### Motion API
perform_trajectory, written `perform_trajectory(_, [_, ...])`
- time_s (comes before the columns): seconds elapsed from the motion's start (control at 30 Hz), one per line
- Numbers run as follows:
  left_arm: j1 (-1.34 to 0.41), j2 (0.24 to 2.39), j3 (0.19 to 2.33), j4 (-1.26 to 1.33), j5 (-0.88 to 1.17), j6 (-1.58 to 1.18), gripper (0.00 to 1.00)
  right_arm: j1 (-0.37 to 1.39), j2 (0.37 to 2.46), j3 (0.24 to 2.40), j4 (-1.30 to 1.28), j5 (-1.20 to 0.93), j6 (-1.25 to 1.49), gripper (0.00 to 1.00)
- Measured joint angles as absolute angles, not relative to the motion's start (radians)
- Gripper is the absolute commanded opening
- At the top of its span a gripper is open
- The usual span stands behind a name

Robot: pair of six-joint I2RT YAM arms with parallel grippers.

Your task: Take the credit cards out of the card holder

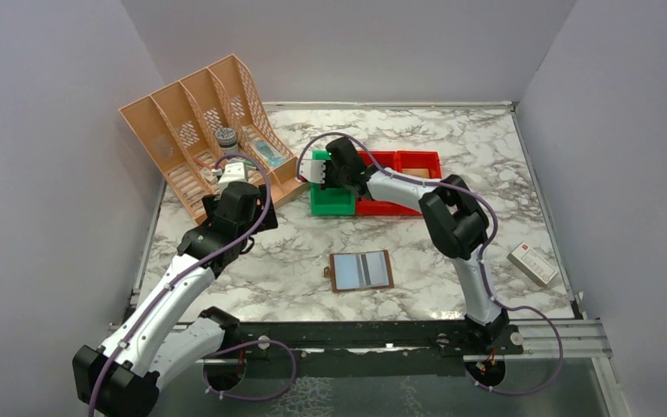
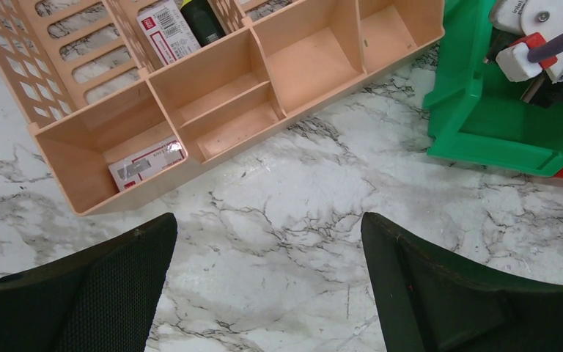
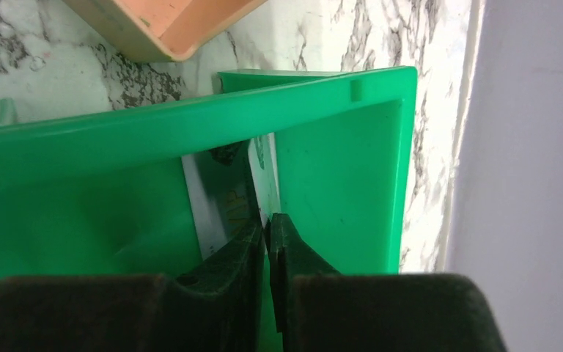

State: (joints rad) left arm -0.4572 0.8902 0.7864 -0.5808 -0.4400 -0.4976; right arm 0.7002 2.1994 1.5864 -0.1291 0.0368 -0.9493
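Note:
The card holder [image 1: 360, 271] lies open and flat on the marble near the front middle. Its brown rim frames a pale grey-blue inside with a darker band, and I cannot tell card from lining there. My right gripper [image 3: 267, 224] reaches into the green bin [image 3: 337, 183], its jaws pressed to a thin slit. One credit card [image 3: 223, 202], pale with gold lettering, lies inside the bin, and another stands on edge, its near corner pinched at the tips. In the top view the right gripper [image 1: 323, 169] sits over the green bin [image 1: 330, 204]. My left gripper [image 2: 267, 227] hangs open over bare marble, holding nothing.
An orange desk organiser [image 1: 208, 139] stands at the back left with small boxes in its slots [image 2: 146, 163]. Red bins [image 1: 408, 165] adjoin the green one. A white-and-red small box [image 1: 532, 263] lies at the right edge. Grey walls close in on three sides.

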Motion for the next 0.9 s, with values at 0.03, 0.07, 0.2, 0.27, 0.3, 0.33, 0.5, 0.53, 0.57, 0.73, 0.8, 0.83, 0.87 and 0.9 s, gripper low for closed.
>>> perform_trajectory(0.03, [-0.457,0.887,0.786,-0.582,-0.441,-0.498,0.99,0.7,2.204,1.586,-0.127,0.039,-0.962,0.16])
perform_trajectory(0.07, [-0.457,0.884,0.787,-0.582,-0.442,-0.498,0.99,0.701,2.205,1.586,-0.126,0.04,-0.968,0.17])
perform_trajectory(0.2, [-0.457,0.882,0.786,-0.586,-0.443,-0.498,0.99,0.7,2.207,1.586,-0.133,0.038,-0.981,0.21])
perform_trajectory(0.27, [-0.457,0.882,0.786,-0.587,-0.443,-0.498,0.99,0.699,2.207,1.586,-0.135,0.036,-0.981,0.22])
perform_trajectory(0.3, [-0.457,0.882,0.786,-0.587,-0.443,-0.498,0.99,0.699,2.207,1.586,-0.135,0.036,-0.981,0.22])
perform_trajectory(0.33, [-0.457,0.883,0.786,-0.587,-0.443,-0.498,0.99,0.699,2.207,1.586,-0.136,0.035,-0.981,0.22])
perform_trajectory(0.5, [-0.457,0.883,0.786,-0.59,-0.443,-0.498,0.99,0.699,2.207,1.586,-0.163,0.022,-0.976,0.23])
perform_trajectory(0.53, [-0.457,0.883,0.786,-0.59,-0.443,-0.498,0.99,0.699,2.207,1.586,-0.169,0.022,-0.975,0.24])
perform_trajectory(0.57, [-0.457,0.883,0.787,-0.591,-0.443,-0.498,0.99,0.699,2.207,1.586,-0.175,0.021,-0.974,0.24])
perform_trajectory(0.73, [-0.457,0.884,0.786,-0.593,-0.443,-0.498,0.99,0.698,2.205,1.586,-0.203,0.011,-0.966,0.36])
perform_trajectory(0.8, [-0.457,0.886,0.786,-0.593,-0.443,-0.498,0.99,0.696,2.2,1.586,-0.211,0.003,-0.961,0.36])
perform_trajectory(0.83, [-0.457,0.887,0.786,-0.593,-0.443,-0.498,0.99,0.696,2.198,1.586,-0.212,0.001,-0.957,0.36])
perform_trajectory(0.87, [-0.457,0.887,0.786,-0.593,-0.443,-0.498,0.99,0.694,2.194,1.586,-0.213,-0.001,-0.953,0.36])
perform_trajectory(0.9, [-0.457,0.887,0.786,-0.593,-0.443,-0.498,0.99,0.694,2.189,1.585,-0.212,-0.002,-0.946,0.36])
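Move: The card on edge between the right fingertips is already inside the green bin. The bin's middle lies about 2 cm back from the right hand and 3 cm below it, with no sideways offset. The middle red bin is some 10 cm to the hand's right and 2 cm back, and the open card holder about 22 cm back and 7 cm right. From the idle left hand, the green bin's middle is roughly 18 cm right, 9 cm ahead and 15 cm down. The card, pinched on edge down in the green bin, comes free as the right fingers part from nearly shut to about a third open. Opening, the hand sinks about 1.5 cm and draws back roughly as far with a slight drift right, its pointing direction hardly changing, then starts to rise half a centimetre; the fingertips stay low inside the bin. ##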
